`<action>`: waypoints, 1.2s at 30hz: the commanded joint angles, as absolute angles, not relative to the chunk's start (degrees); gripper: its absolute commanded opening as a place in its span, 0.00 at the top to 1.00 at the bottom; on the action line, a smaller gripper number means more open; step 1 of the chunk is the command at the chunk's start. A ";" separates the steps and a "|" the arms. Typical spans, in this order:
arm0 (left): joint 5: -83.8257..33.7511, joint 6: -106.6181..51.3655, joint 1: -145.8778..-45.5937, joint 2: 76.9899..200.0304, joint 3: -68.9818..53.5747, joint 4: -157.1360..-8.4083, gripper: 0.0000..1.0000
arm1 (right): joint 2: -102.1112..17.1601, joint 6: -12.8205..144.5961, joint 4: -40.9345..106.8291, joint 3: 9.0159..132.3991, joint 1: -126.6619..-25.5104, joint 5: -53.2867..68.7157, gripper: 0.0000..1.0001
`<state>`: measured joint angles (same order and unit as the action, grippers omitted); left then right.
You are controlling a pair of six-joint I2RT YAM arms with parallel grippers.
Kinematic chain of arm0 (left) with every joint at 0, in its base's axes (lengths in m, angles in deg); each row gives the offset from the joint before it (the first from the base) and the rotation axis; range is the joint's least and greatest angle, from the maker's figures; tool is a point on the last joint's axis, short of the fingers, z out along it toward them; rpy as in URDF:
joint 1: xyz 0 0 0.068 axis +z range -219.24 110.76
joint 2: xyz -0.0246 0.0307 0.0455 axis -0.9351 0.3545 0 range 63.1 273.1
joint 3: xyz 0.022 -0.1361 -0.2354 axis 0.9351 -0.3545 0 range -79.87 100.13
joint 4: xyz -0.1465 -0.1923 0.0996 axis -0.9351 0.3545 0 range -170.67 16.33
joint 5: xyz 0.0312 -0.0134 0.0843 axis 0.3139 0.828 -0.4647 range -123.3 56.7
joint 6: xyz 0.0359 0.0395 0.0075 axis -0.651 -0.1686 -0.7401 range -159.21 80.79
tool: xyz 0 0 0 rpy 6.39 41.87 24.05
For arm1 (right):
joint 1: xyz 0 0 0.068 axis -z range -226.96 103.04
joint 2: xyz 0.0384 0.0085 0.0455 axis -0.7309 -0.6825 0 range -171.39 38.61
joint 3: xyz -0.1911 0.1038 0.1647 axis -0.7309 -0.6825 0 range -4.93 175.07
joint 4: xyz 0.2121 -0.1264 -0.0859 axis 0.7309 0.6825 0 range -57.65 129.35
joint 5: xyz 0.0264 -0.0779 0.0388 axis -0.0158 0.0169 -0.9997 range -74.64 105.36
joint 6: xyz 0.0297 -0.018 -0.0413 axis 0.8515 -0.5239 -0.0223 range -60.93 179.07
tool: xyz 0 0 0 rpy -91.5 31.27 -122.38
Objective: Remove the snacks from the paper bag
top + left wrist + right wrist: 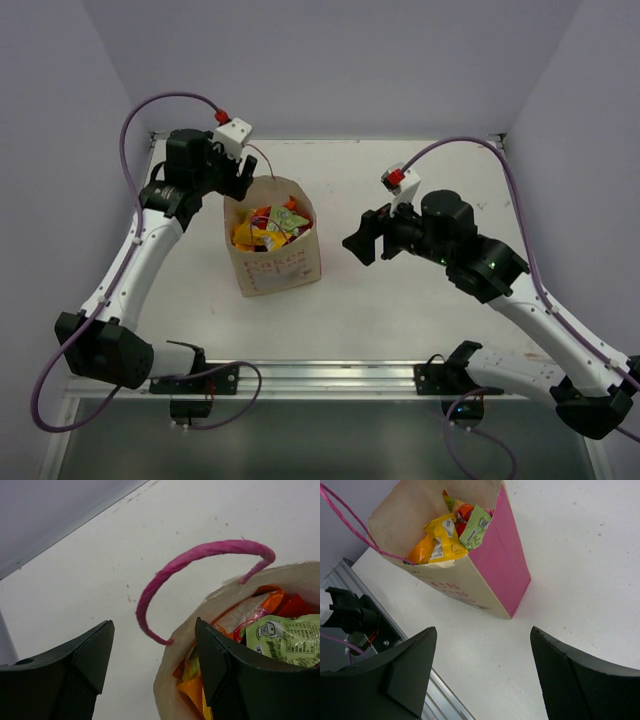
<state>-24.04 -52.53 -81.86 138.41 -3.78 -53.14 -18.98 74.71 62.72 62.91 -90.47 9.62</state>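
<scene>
The paper bag (280,265) stands upright at the table's left-middle, beige with pink sides and pink lettering. Several snacks (268,226) fill it: yellow, orange, red and green packets. My left gripper (240,183) is open at the bag's back-left rim. In the left wrist view (155,630) the rim (172,665) lies between the fingers, one finger over the packets (287,637) and one outside, with a pink cord handle (200,555) arching above. My right gripper (362,240) is open and empty to the right of the bag. The right wrist view (482,632) shows the bag (502,560) and packets (442,540) ahead.
A white table (400,310) is enclosed by pale walls on three sides. A metal rail (320,375) with cables runs along the near edge and also shows in the right wrist view (375,615).
</scene>
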 commanded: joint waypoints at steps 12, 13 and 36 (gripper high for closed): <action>-7.73 -56.26 -80.57 143.96 -2.18 -50.70 0.50 | -17.20 73.49 61.27 60.90 -90.64 8.24 0.21; -7.72 -56.26 -80.57 144.31 -2.26 -50.70 0.55 | -17.21 73.49 61.27 60.90 -90.64 8.24 0.21; -24.42 -49.31 -81.27 139.75 5.57 -53.95 1.00 | -25.29 70.50 57.93 68.90 -90.64 8.94 0.22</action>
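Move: The paper bag's back-left rim corner lies about 4 cm to the right of the left hand, 4 cm below and a centimetre back. The back handle's loop arches some 5 cm to that hand's right, 2 cm ahead and level in height, while the snacks sit roughly 7 cm back, 7 cm right and 11 cm below it. From the right hand, the rim corner is about 15 cm ahead, 21 cm left and 7 cm lower. The bag's rim is pinched at its back-left corner, beside the foot of the back handle: the open left hand sinks about 4 cm and goes as far right, turning some 15 degrees clockwise and tipping down as its fingers shut on the paper. Keeping hold, it draws left about 2.5 cm and up a little, turning back counter-clockwise. The open right hand mostly waits, then eases forward and left 2 cm or so. ##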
